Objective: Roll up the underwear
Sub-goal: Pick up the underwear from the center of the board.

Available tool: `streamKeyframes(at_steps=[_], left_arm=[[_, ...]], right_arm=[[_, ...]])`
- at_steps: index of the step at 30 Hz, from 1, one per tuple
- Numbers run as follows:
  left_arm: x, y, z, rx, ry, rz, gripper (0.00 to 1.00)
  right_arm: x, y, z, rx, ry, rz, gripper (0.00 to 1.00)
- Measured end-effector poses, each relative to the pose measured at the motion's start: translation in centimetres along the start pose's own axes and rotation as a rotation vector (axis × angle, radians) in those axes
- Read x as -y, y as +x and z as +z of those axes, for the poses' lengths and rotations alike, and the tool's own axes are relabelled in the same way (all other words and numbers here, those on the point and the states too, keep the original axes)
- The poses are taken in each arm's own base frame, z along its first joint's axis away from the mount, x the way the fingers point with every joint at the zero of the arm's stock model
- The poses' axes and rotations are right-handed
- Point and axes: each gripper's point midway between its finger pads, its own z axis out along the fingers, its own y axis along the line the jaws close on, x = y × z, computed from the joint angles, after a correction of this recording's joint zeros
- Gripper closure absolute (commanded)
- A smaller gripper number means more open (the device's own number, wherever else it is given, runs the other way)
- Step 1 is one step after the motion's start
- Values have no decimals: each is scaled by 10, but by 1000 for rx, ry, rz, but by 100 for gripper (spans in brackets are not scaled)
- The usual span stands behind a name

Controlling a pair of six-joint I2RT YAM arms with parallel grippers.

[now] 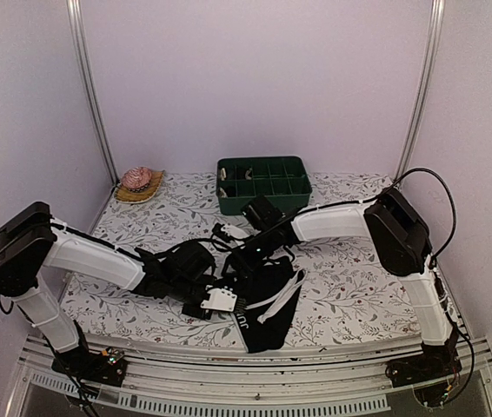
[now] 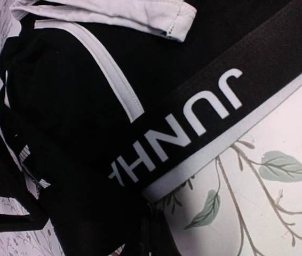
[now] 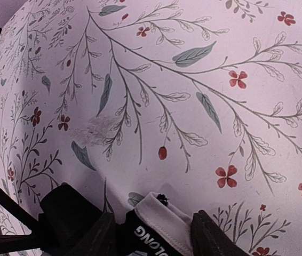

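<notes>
The underwear (image 1: 268,300) is black with white stripes and lies crumpled near the table's front edge, between both arms. In the left wrist view its black waistband (image 2: 204,101) with white lettering and a white edge runs diagonally. My left gripper (image 1: 236,306) (image 2: 151,234) is shut on the fabric just below that band. My right gripper (image 1: 259,256) (image 3: 153,237) stands open, one dark finger on each side of a folded white piece of waistband (image 3: 164,224) with lettering. Both fingers sit close against the fabric. Black cloth (image 3: 68,213) bunches beside the left finger.
A green bin (image 1: 263,184) with compartments stands at the back centre, with small pale things in its left cells. A pink shell-like object on a woven mat (image 1: 139,181) sits at the back left. The floral cloth (image 1: 350,287) covers the table; white walls enclose it.
</notes>
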Motion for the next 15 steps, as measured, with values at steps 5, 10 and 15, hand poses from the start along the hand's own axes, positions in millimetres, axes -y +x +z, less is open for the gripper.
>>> streamKeyframes(at_steps=[5,10,15], left_arm=[[-1,0,1,2,-3,-3,100],[-1,0,1,2,-4,-16,100],[-5,4,0,-2,-9,-46,100]], right_arm=[[0,-1,1,5,6,2,98],[4,6,-2,24,33,8,98],[2,3,-32,79,74,12,99]])
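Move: The far end of the underwear's lettered waistband, with its white edge, lies right between the right hand's open fingers, perhaps 1 cm below. The underwear's white strap is about 8 cm back and 11 cm right of that hand, and the green box some 27 cm ahead and 8 cm right. From the left hand, already at the nearer waistband, that far end is about 11 cm ahead and 1 cm left. Staying put at first, the right hand finishes closing its fingers and pinches the far end of the waistband, then draws it to the right about 2.5 cm and lifts it roughly 2 cm, the wrist barely turning. The left hand stays almost still, its shut fingers keeping their place at the nearer part of the waistband. ##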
